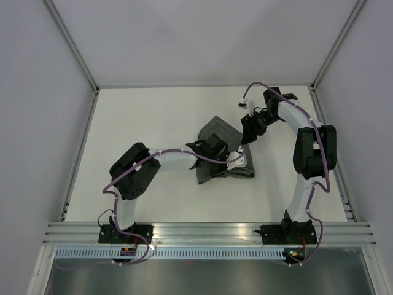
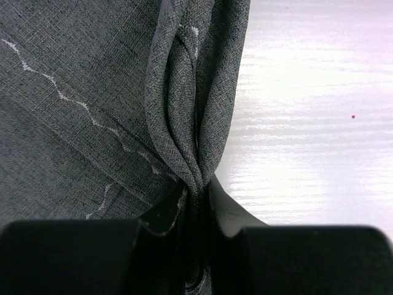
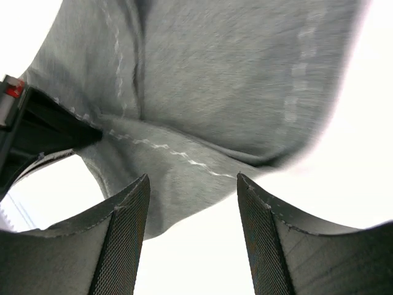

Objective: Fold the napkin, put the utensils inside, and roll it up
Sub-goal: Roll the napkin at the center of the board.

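Observation:
The dark grey napkin (image 1: 222,150) lies crumpled and partly folded in the middle of the white table. My left gripper (image 1: 213,149) is over its middle and is shut on a bunched fold of the napkin (image 2: 184,110), which rises from between the jaws in the left wrist view. My right gripper (image 1: 248,134) is open and empty, just above the napkin's right corner. In the right wrist view the napkin (image 3: 221,80) hangs beyond the spread fingers (image 3: 126,239), with its light stitched line showing. No utensils are in view.
A small white and black part of the robot sits by the right gripper. Grey walls enclose the table on three sides. A metal rail (image 1: 209,232) runs along the near edge.

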Robot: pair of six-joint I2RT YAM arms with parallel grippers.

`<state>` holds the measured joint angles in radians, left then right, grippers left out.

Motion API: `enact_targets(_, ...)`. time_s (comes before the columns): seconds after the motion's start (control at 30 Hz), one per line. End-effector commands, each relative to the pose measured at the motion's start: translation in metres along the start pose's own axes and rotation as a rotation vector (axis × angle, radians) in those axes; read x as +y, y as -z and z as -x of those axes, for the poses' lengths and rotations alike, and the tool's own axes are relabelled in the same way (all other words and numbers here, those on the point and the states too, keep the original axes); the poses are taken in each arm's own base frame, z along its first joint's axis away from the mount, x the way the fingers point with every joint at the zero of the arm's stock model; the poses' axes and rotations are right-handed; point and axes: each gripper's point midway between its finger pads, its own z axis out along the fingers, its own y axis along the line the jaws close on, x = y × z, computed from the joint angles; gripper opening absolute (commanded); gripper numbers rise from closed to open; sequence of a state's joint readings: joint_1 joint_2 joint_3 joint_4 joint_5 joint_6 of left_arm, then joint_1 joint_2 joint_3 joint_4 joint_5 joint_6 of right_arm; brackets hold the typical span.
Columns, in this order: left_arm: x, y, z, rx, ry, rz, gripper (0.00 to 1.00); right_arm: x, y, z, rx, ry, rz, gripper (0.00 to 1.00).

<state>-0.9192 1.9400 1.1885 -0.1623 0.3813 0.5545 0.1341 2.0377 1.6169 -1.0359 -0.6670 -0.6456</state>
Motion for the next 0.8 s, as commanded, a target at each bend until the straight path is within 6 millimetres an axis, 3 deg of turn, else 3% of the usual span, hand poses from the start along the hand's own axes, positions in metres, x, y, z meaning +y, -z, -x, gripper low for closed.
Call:
enact_targets(0.0,-0.031,-0.005,-0.02,0.053,0.22,-0.202,0.02,0.001,0.029,0.027,-0.196,0.035,-0.024,0.65)
enact_targets(0.07,-0.028,-0.003,-0.024,0.049,0.292,-0.245,0.02,0.002,0.048,0.035,-0.274,0.116,-0.079,0.65)
enact_targets(0.13,-0.027,0.0,-0.028,0.045,0.344,-0.287,0.02,0.014,0.056,0.031,-0.321,0.197,-0.119,0.65)
enact_targets(0.2,-0.023,-0.001,-0.028,0.042,0.377,-0.31,0.02,0.03,0.058,0.018,-0.351,0.255,-0.144,0.67)
enact_targets(0.27,-0.021,0.001,-0.027,0.041,0.415,-0.344,0.02,0.035,0.061,0.016,-0.394,0.326,-0.178,0.67)
enact_targets(0.33,-0.024,0.0,-0.038,0.071,0.473,-0.39,0.02,0.046,0.059,0.003,-0.412,0.392,-0.193,0.67)
enact_targets(0.53,-0.016,-0.005,-0.039,0.084,0.555,-0.444,0.02,0.073,0.039,-0.023,-0.37,0.566,-0.211,0.66)
enact_targets(0.57,-0.018,-0.004,-0.041,0.105,0.584,-0.458,0.02,0.077,0.027,-0.032,-0.326,0.587,-0.218,0.66)
enact_targets(0.77,-0.017,-0.012,-0.049,0.188,0.69,-0.495,0.02,0.097,-0.008,-0.038,-0.255,0.757,-0.284,0.65)
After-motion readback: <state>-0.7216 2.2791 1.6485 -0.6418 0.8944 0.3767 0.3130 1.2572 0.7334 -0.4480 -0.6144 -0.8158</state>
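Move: The right end of the napkin's near roll lies about 13 cm back from the right hand, roughly level sideways and some 6 cm below; the napkin's far corner is about 7 cm ahead and 12 cm left of that hand. From the left hand, which already pinches the roll at its own fingertips, the roll's right end lies about 7 cm to the right and 1 cm back, level in height. Open right hand arcs back about 11 cm towards the roll's right end; left keeps pinching, tilting 40 degrees. ##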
